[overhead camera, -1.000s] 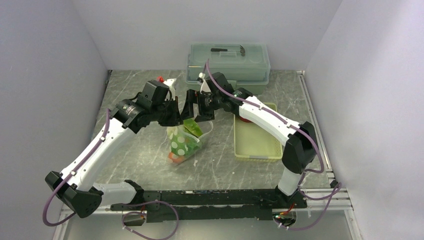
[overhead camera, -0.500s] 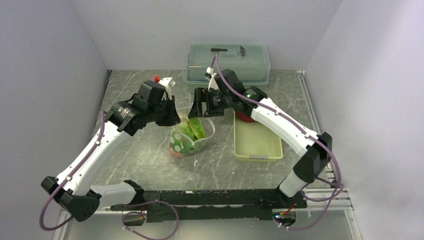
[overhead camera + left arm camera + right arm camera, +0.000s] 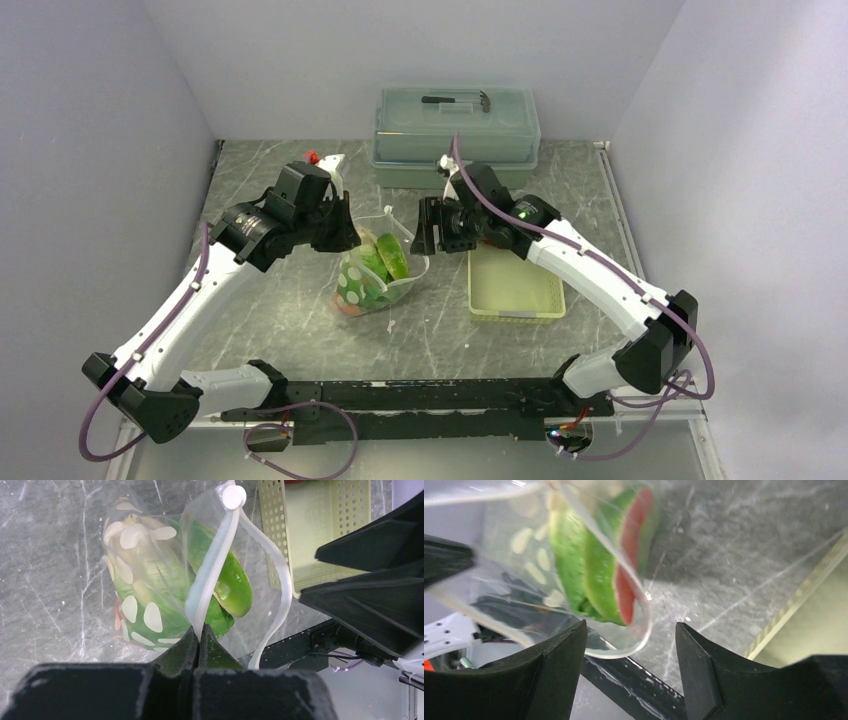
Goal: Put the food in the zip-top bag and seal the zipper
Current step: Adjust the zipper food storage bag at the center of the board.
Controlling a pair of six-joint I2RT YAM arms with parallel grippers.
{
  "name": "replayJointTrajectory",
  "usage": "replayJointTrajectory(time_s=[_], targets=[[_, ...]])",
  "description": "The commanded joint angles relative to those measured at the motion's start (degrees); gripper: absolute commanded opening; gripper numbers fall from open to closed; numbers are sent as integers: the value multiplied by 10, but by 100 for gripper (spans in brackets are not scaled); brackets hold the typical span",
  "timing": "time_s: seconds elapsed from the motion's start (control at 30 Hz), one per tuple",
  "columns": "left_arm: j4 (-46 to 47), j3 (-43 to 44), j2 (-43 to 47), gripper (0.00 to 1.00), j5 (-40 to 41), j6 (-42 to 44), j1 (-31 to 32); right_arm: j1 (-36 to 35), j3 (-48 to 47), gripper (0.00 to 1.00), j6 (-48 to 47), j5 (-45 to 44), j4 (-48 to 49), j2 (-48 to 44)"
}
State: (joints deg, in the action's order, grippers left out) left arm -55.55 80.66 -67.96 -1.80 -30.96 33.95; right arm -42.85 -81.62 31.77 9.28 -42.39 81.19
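Observation:
The zip-top bag [image 3: 372, 280], clear with white dots, stands open on the table. My left gripper [image 3: 199, 632] is shut on its zipper [image 3: 212, 565] at the mouth's left end and holds that edge up. Inside lie leafy lettuce [image 3: 155, 597], a watermelon slice [image 3: 624, 555] and an orange-red piece [image 3: 347, 308] at the bottom. My right gripper [image 3: 631, 630] is open just right of the bag's mouth, nothing between its fingers [image 3: 559, 670]. The bag's curved rim [image 3: 644, 630] hangs in front of them. In the top view the right gripper [image 3: 428, 228] sits between bag and tray.
A pale yellow-green perforated tray [image 3: 515, 290] lies right of the bag, under my right arm. A lidded grey-green box [image 3: 457, 125] stands against the back wall. The black base rail [image 3: 420, 395] runs along the near edge.
My right gripper has pulled back to the right, away from the bag's mouth, its jaws narrowing. The watermelon slice now lies in the bag. The left gripper keeps its hold.

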Motion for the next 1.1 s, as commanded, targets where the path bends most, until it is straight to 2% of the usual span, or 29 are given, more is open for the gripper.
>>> replayJointTrajectory(time_s=[0.0,0.37,0.7,0.77,0.8,0.83,0.87,1.07], targets=[[21,28,14,0,3,-4,-1,-2,51,66,6,-9,30,-18],[18,33,13,0,-7,-5,-1,-2,85,48,28,23,81,2],[7,40,17,0,-5,-8,-1,-2,80,38,31,36,104,34],[7,40,19,0,-6,-8,-1,-2,79,29,30,37,104,39],[7,40,19,0,-5,-7,-1,-2,77,19,30,37,104,40],[7,40,20,0,-5,-7,-1,-2,76,3,30,36,103,40],[7,39,20,0,-3,-7,-1,-2,74,0,31,31,101,36],[3,30,21,0,10,-7,-1,-2,32,0,8,1,61,21]])
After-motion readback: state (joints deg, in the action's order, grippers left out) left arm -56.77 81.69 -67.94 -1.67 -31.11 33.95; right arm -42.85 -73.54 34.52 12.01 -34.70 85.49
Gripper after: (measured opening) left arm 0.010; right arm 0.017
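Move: The right edge of the zipper bag's open rim lies about 6 cm below the right gripper, 1 cm to its left and level with it fore and aft. From that gripper, the white zipper slider is some 10 cm ahead, 9 cm left and 5 cm lower. The watermelon in the bag is roughly 3 cm ahead, 8 cm left and 13 cm down. From the left gripper, the same edge is about 13 cm right, 1 cm back and 8 cm lower. Drop the right gripper about 5 cm onto the bag's right rim, drifting slightly back and right. Then ease it left by some 2.5 cm and forward a little, narrowing the half-open fingers until they shut and pinch the zipper edge. Keep the left gripper still, holding its side of the rim. ##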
